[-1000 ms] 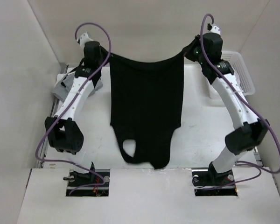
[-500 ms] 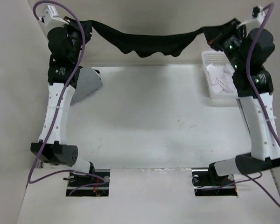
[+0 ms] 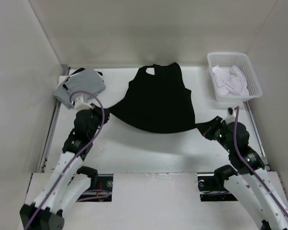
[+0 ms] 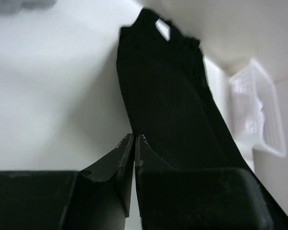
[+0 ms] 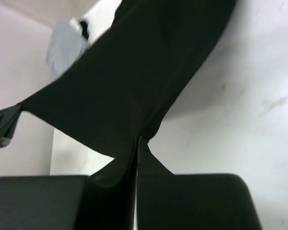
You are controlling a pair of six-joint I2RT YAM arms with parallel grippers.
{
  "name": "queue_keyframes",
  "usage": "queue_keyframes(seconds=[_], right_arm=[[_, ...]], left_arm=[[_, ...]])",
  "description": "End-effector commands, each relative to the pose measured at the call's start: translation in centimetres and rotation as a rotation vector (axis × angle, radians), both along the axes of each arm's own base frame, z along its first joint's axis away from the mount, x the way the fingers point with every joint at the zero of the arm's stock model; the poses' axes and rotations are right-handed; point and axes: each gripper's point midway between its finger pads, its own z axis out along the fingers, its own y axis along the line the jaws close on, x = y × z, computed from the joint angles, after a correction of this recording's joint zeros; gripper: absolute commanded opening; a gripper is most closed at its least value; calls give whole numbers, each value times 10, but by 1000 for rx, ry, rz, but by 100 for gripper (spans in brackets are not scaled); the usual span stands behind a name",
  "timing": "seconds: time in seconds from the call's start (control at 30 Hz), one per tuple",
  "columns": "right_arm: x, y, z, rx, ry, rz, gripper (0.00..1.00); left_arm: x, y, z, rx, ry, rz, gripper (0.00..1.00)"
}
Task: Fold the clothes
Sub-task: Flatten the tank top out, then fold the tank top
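The clothes (image 3: 158, 103), a black sleeveless top, hang spread above the white table with the straps and neck toward the back wall. The hem faces me, pulled taut between both grippers. My left gripper (image 3: 104, 111) is shut on the hem's left corner, and my right gripper (image 3: 205, 128) is shut on its right corner. In the left wrist view the closed gripper (image 4: 134, 137) meets the edge of the black fabric (image 4: 168, 96), which runs away toward the back. In the right wrist view the gripper (image 5: 137, 140) pinches a bunched corner of the top (image 5: 149, 62).
A folded grey garment (image 3: 82, 84) lies at the back left of the table. A white basket (image 3: 252, 72) holding white garments (image 3: 230, 81) stands at the back right. Walls close in the table at the back and on both sides.
Both arms held the top high by its hem at the back, then swung it over and drew back toward me. Its hem is still held up, with its straps far.
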Motion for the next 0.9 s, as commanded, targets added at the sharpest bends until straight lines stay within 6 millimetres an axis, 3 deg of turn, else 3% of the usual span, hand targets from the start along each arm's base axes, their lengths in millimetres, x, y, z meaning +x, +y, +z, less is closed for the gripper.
queue_keyframes(seconds=[0.0, 0.1, 0.23, 0.33, 0.43, 0.5, 0.63, 0.77, 0.87], right_arm=[[-33, 9, -11, 66, 21, 50, 0], [-71, 16, -39, 77, 123, 129, 0], [-108, 28, -47, 98, 208, 221, 0], [-119, 38, -70, 43, 283, 255, 0], [-109, 54, -71, -8, 259, 242, 0], [-86, 68, -63, -86, 200, 229, 0], [-6, 80, -42, -144, 101, 143, 0], [85, 48, -28, -93, 44, -9, 0], [138, 24, -18, -38, 35, -66, 0]], left_arm=[[-39, 16, -21, -6, 2, 42, 3], [-79, 22, -51, -40, 82, 37, 1], [-113, 24, -60, -100, 133, 37, 0], [-119, 23, -58, -108, 150, 30, 0], [-100, 23, -53, -79, 125, 49, 1], [-73, 15, -46, -75, 94, 49, 1], [-3, -1, -34, -64, 42, 67, 1], [86, -11, -22, -58, 13, 116, 1], [146, -24, -13, -79, 9, 116, 1]])
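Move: Both grippers hold the tank top by its hem corners, high above the table. Its middle lies roughly 12 cm ahead of the left hand, 25 cm to its right and 15 cm lower; from the right hand it is about 20 cm ahead and 20 cm left. The grey clothes pile is some 17 cm ahead and 13 cm left of the left hand, the white basket some 31 cm ahead and 18 cm right of the right hand. Still pinching the hem corners, both hands draw the tank top back towards the bases by about 12 cm while sinking, then reverse and carry the hem forward over its body, finishing some 8 cm ahead of the start and 10 cm lower. Both tip fingers-down about 15 degrees; the right also swings left and counter-clockwise, then turns back. ##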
